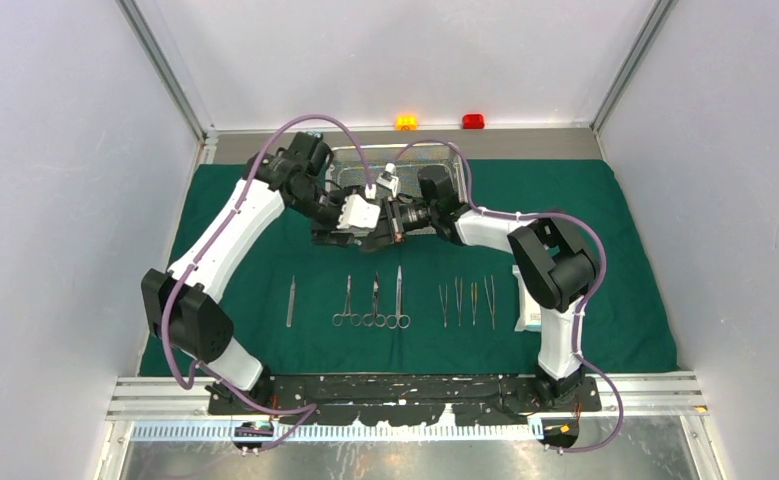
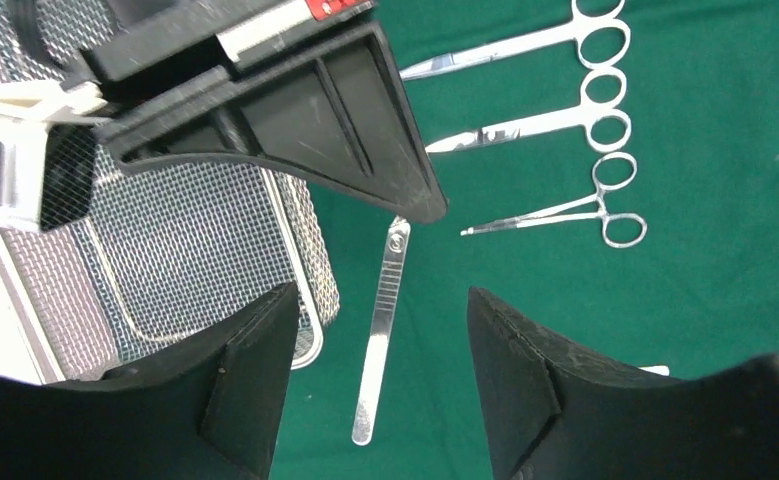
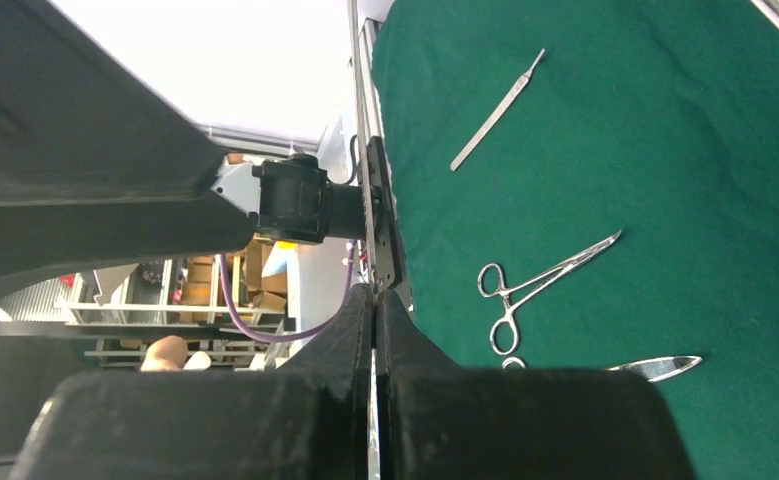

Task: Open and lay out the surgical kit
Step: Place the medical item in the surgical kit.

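Note:
The dark green cloth [image 1: 615, 250] lies spread flat. The wire-mesh tray [image 1: 395, 150] sits at the back centre and lies flat. My right gripper [image 3: 373, 300] is shut, with a thin bright metal edge between its pads. In the left wrist view its finger [image 2: 315, 110] lies across the tray [image 2: 195, 240]. My left gripper [image 2: 380, 295] is open beside the tray's corner, nothing between its fingers. On the cloth lie a flat steel handle [image 1: 291, 300], forceps [image 1: 345, 305], scissors [image 1: 375, 300], several tweezers [image 1: 465, 303] and a white-blue packet [image 1: 527, 305].
An orange block [image 1: 406, 122] and a red block [image 1: 473, 121] sit on the back ledge. White walls close in both sides. The right arm's elbow [image 1: 555, 260] hangs over the packet's upper end. Both arms reach inward and meet over the tray.

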`<act>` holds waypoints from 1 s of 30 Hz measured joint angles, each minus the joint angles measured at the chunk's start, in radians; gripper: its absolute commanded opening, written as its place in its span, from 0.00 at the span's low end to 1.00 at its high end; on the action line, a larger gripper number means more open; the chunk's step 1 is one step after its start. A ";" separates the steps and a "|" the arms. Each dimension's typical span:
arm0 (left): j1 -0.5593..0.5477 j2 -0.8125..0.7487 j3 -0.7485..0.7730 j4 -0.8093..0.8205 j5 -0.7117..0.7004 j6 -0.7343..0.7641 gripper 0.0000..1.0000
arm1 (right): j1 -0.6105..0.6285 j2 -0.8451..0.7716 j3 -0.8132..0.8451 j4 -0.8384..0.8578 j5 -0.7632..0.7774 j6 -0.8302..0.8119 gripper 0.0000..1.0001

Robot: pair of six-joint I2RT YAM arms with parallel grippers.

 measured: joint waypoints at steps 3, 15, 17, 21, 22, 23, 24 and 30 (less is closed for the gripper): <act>-0.004 0.013 -0.015 -0.005 -0.045 0.030 0.63 | 0.000 0.000 0.000 -0.001 0.000 -0.004 0.00; -0.034 0.066 -0.063 0.005 -0.134 0.057 0.51 | 0.000 0.000 -0.002 -0.008 0.000 -0.007 0.00; -0.046 0.074 -0.069 0.011 -0.149 0.057 0.48 | 0.000 0.000 -0.002 -0.008 0.000 -0.007 0.00; -0.067 0.086 -0.079 0.025 -0.180 0.056 0.42 | 0.000 0.000 -0.002 -0.008 0.000 -0.007 0.01; -0.072 0.089 -0.079 0.027 -0.189 0.056 0.41 | 0.000 0.000 -0.002 -0.008 0.000 -0.007 0.00; -0.076 0.093 -0.079 0.029 -0.196 0.055 0.39 | 0.000 0.000 -0.002 -0.008 0.000 -0.007 0.00; -0.079 0.094 -0.079 0.030 -0.202 0.053 0.37 | 0.000 0.000 -0.002 -0.008 0.000 -0.007 0.01; -0.090 0.105 -0.079 0.035 -0.235 0.051 0.31 | 0.000 0.000 -0.002 -0.008 0.000 -0.007 0.01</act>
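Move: The scalpel handle, pinched at one end in the right gripper, sticks out to the robot's left with its middle about 7 cm below the left hand, 2 cm to its right and 1 cm ahead. From the left hand, the forceps lie on the cloth some 11 cm back, 3 cm right and 15 cm down, the small scissors 6 cm to the right of them; the tray's middle is 15 cm ahead, 14 cm right. From the right hand the handle's middle is 6 cm left, 1 cm ahead and 1 cm down. The scalpel handle is kept still in the right hand's shut fingers while the left hand sinks about 7 cm onto it, slowing as it nears. The left wrist tilts some 15 degrees so its fingers point more steeply down, and they close to about half their starting gap, one on each side of the handle, without gripping yet. ##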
